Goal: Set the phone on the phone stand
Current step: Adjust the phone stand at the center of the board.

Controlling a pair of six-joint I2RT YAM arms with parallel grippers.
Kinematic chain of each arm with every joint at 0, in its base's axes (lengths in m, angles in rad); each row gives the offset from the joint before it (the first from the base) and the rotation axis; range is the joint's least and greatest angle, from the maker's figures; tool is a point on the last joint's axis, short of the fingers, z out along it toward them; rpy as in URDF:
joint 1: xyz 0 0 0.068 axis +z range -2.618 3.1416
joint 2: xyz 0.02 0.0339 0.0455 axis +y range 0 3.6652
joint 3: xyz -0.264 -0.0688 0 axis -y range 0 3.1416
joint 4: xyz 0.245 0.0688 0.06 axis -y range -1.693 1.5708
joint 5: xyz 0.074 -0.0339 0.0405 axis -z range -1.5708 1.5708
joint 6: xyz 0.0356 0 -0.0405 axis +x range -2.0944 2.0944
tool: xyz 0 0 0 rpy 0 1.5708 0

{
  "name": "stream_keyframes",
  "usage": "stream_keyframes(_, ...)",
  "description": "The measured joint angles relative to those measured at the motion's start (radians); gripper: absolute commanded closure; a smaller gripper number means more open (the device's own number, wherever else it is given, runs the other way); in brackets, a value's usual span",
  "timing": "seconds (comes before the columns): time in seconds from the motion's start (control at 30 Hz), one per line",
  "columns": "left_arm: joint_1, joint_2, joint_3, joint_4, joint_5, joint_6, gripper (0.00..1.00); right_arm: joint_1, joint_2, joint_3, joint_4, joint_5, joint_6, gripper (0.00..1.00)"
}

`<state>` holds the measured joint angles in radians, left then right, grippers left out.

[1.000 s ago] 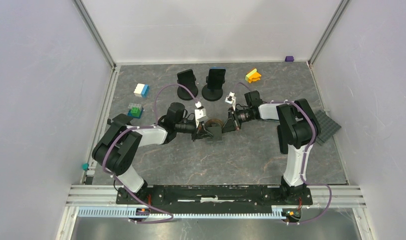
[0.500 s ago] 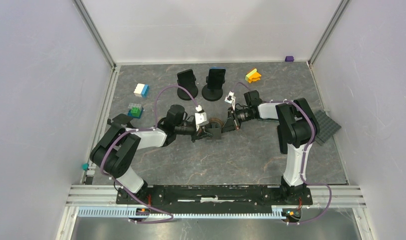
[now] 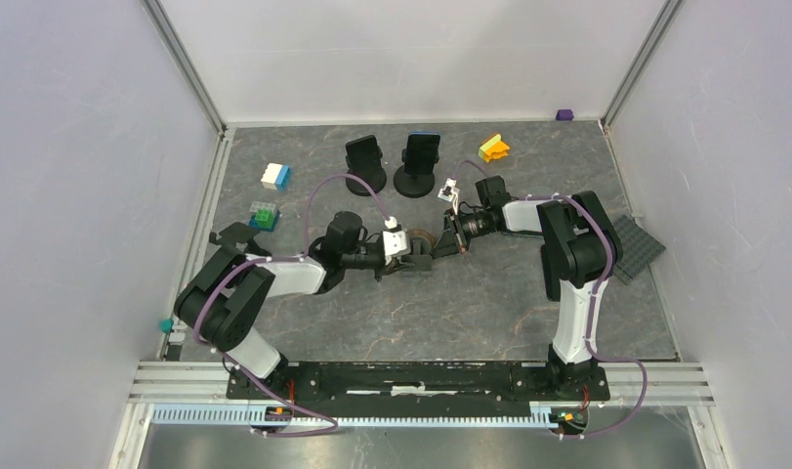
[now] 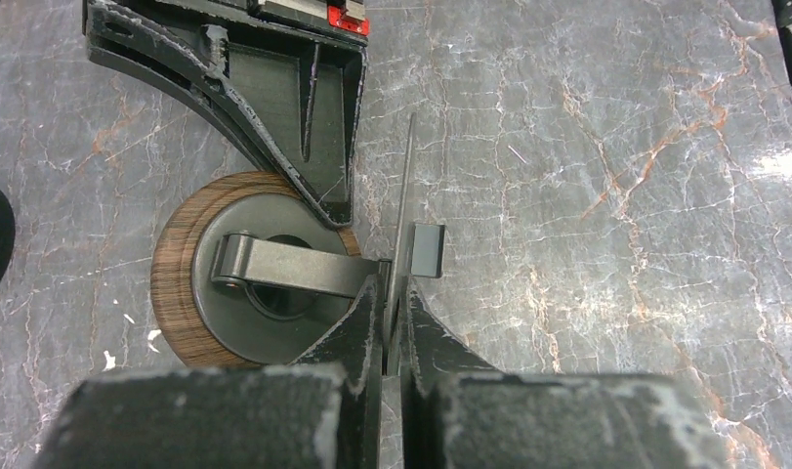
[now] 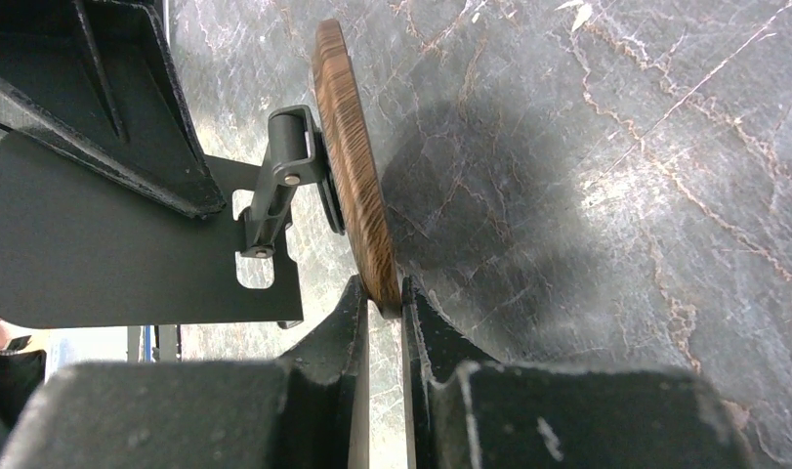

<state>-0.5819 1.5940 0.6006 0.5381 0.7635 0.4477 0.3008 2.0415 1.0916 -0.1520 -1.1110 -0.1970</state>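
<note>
A phone stand with a round wooden base and a thin dark plate is held between both grippers at the table's middle. In the left wrist view my left gripper is shut on the edge of the thin plate, with the wooden base to its left. In the right wrist view my right gripper is shut on the rim of the wooden base, which stands on edge, its plate to the left. A dark phone with a blue edge leans on a black stand at the back.
Another black stand with a dark slab is beside it. Loose blocks lie about: white-blue, green, yellow-orange, purple. A grey studded plate lies at the right edge.
My left wrist has rolled and its forearm has pushed slightly toward the middle, still gripping the stand. The right arm has barely moved.
</note>
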Motion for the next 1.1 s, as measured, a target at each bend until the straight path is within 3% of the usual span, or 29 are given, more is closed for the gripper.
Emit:
stream_keyframes(0.67, -0.042, 0.0, -0.021, 0.031, -0.121, 0.108, 0.98, 0.004, 0.006, 0.006, 0.012, 0.044, 0.006, 0.99)
stream_keyframes(0.77, -0.041, 0.0, -0.006, 0.002, -0.107, 0.099, 0.98, 0.005, 0.006, 0.01, 0.003, 0.046, -0.001, 0.89)
stream_keyframes(0.97, -0.034, -0.005, 0.046, -0.075, -0.096, -0.029, 0.98, 0.003, -0.002, 0.019, -0.063, 0.056, -0.017, 0.48)
stream_keyframes(1.1, -0.017, -0.011, 0.081, -0.109, -0.093, -0.137, 0.98, -0.005, -0.041, 0.025, -0.117, 0.085, -0.05, 0.38)
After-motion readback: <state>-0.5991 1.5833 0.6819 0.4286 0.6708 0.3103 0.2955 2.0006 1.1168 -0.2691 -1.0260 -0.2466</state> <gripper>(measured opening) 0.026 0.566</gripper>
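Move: The left hand already pinches the phone stand's plate by its edge; the plate's middle lies about 3 cm to its right. The stand's round wooden base is roughly 5 cm ahead, 3 cm right and 3 cm lower. The right hand already grips that base's rim, the base's middle some 3 cm to its left and 1 cm ahead. Two phones on stands stand about 19 cm ahead of the left hand, one 3 cm right, the other 8 cm left. Right fingers let go of the wooden rim, opening to over half and backing about 1 cm to the right, rising slightly, after both hands eased a little forward and down with the stand. The left keeps its pinch on the plate, rolling its top side back some 10 degrees, then about 15 degrees forward as it rises roughly 1.5 cm. ##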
